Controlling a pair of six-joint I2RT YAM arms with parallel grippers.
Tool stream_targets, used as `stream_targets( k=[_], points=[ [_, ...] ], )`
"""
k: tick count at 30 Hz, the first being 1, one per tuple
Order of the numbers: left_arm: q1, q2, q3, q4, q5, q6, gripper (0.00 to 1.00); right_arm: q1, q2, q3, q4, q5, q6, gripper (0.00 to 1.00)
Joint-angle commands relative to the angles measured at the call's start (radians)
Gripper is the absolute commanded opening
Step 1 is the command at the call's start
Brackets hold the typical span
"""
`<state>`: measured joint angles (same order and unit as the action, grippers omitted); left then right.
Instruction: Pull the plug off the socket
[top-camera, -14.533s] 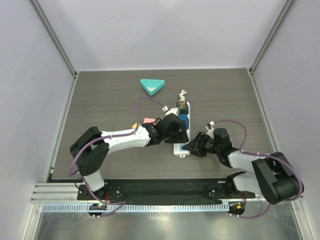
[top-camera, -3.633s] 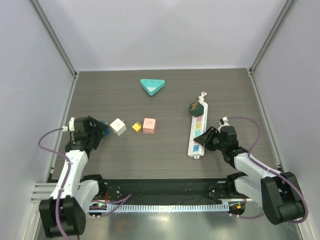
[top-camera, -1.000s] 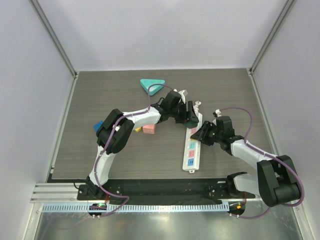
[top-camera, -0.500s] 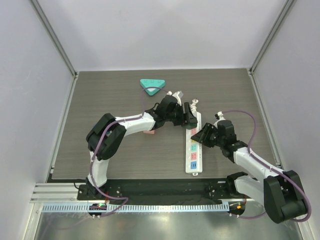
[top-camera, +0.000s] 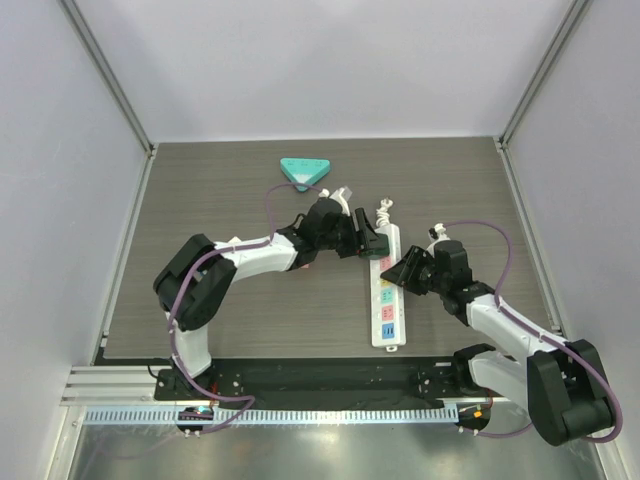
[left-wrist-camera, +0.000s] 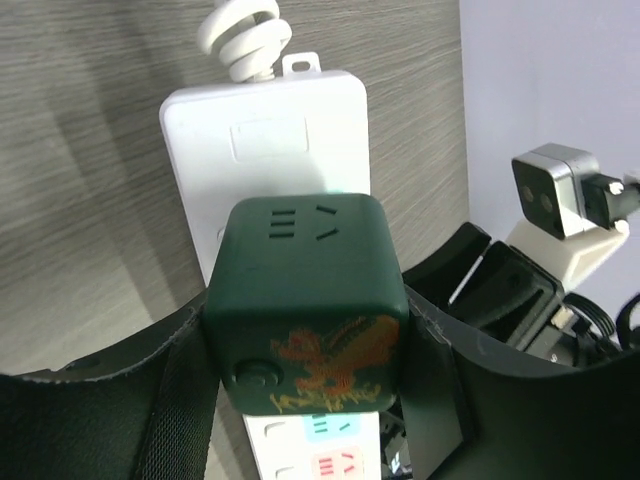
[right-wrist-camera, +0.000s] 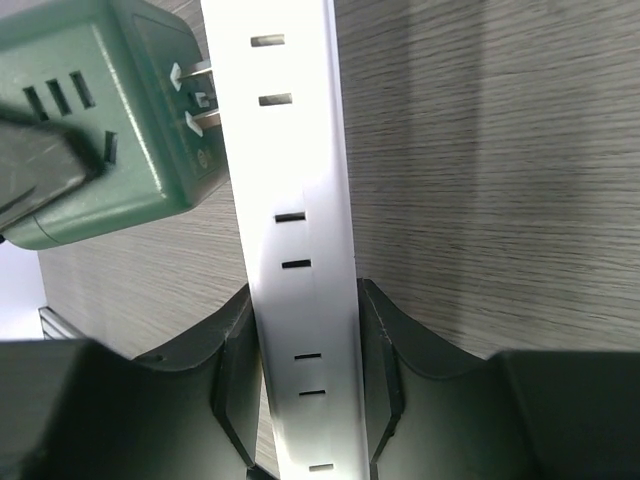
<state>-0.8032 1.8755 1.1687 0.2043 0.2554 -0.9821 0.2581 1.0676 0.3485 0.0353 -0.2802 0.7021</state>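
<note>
The socket (top-camera: 387, 295) is a long white power strip lying lengthwise right of the table's middle, its knotted cord (left-wrist-camera: 245, 35) at the far end. A dark green cube plug (left-wrist-camera: 305, 300) with an orange dragon print sits at that far end, and my left gripper (left-wrist-camera: 305, 385) is shut on its two sides. In the right wrist view the plug (right-wrist-camera: 110, 120) is drawn back from the socket (right-wrist-camera: 295, 230), with its metal prongs (right-wrist-camera: 195, 100) bare between them. My right gripper (right-wrist-camera: 305, 370) is shut on the socket's middle, seen from above as the right gripper (top-camera: 402, 272).
A teal triangular block (top-camera: 303, 171) lies at the back, behind my left arm (top-camera: 260, 255). Grey walls close in the table on three sides. The right arm's purple cable (top-camera: 480, 235) loops above its wrist.
My left gripper has drawn the green plug left, off the strip's face, so its prongs show. The strip's near end has swung slightly right. The right gripper stays clamped on it.
</note>
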Motion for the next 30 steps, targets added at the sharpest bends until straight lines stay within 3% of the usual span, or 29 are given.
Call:
stream_targets(
  k=[1,5,9,12,16,20,26,30],
  points=[
    [-0.016,-0.194,-0.050,0.040,0.137,-0.003,0.00,-0.068,0.014,-0.031,-0.083,0.443,0.037,0.01],
    [0.005,-0.225,-0.144,0.136,0.055,-0.070,0.00,-0.075,0.020,-0.032,-0.080,0.434,0.039,0.01],
    [0.012,-0.179,-0.126,0.188,0.151,-0.096,0.00,-0.083,0.041,-0.028,-0.072,0.417,0.036,0.01],
    [0.013,-0.168,-0.129,0.184,0.128,-0.095,0.00,-0.089,0.048,-0.026,-0.066,0.401,0.033,0.01],
    [0.028,-0.197,-0.165,0.110,-0.049,-0.105,0.00,-0.092,0.025,-0.034,-0.061,0.392,0.025,0.01],
    [0.036,-0.225,-0.242,0.098,-0.229,-0.214,0.00,-0.094,0.014,-0.039,-0.058,0.378,0.019,0.01],
    [0.036,-0.197,-0.230,0.035,-0.344,-0.303,0.00,-0.094,-0.003,-0.045,-0.055,0.369,0.013,0.01],
    [0.036,-0.194,-0.274,0.082,-0.444,-0.369,0.04,-0.095,-0.006,-0.046,-0.052,0.360,0.008,0.01]
  ],
)
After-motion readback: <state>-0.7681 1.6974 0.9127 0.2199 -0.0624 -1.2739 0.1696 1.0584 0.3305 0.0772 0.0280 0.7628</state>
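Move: The left gripper holds the green plug, whose pins still bridge to its socket in the white strip, about 3 cm right of that hand and 3 cm below it. From the right gripper, which grips the strip, that socket lies about 6 cm forward, 3 cm left and slightly above. The pink block sits roughly 18 cm to the left hand's left, 3 cm back and 8 cm below; the teal wedge some 19 cm forward, 17 cm left and 9 cm below. Keep both grips and pull the plug and strip apart: draw the left gripper left, back and up off the socket, pause, then swing it left, forward and down, turning about 25 degrees counter-clockwise, to end about 8 cm left, nearer the pink block. Meanwhile let the right gripper carry the strip quickly some 7 cm right and a little forward, turning clockwise, then hold it there. ##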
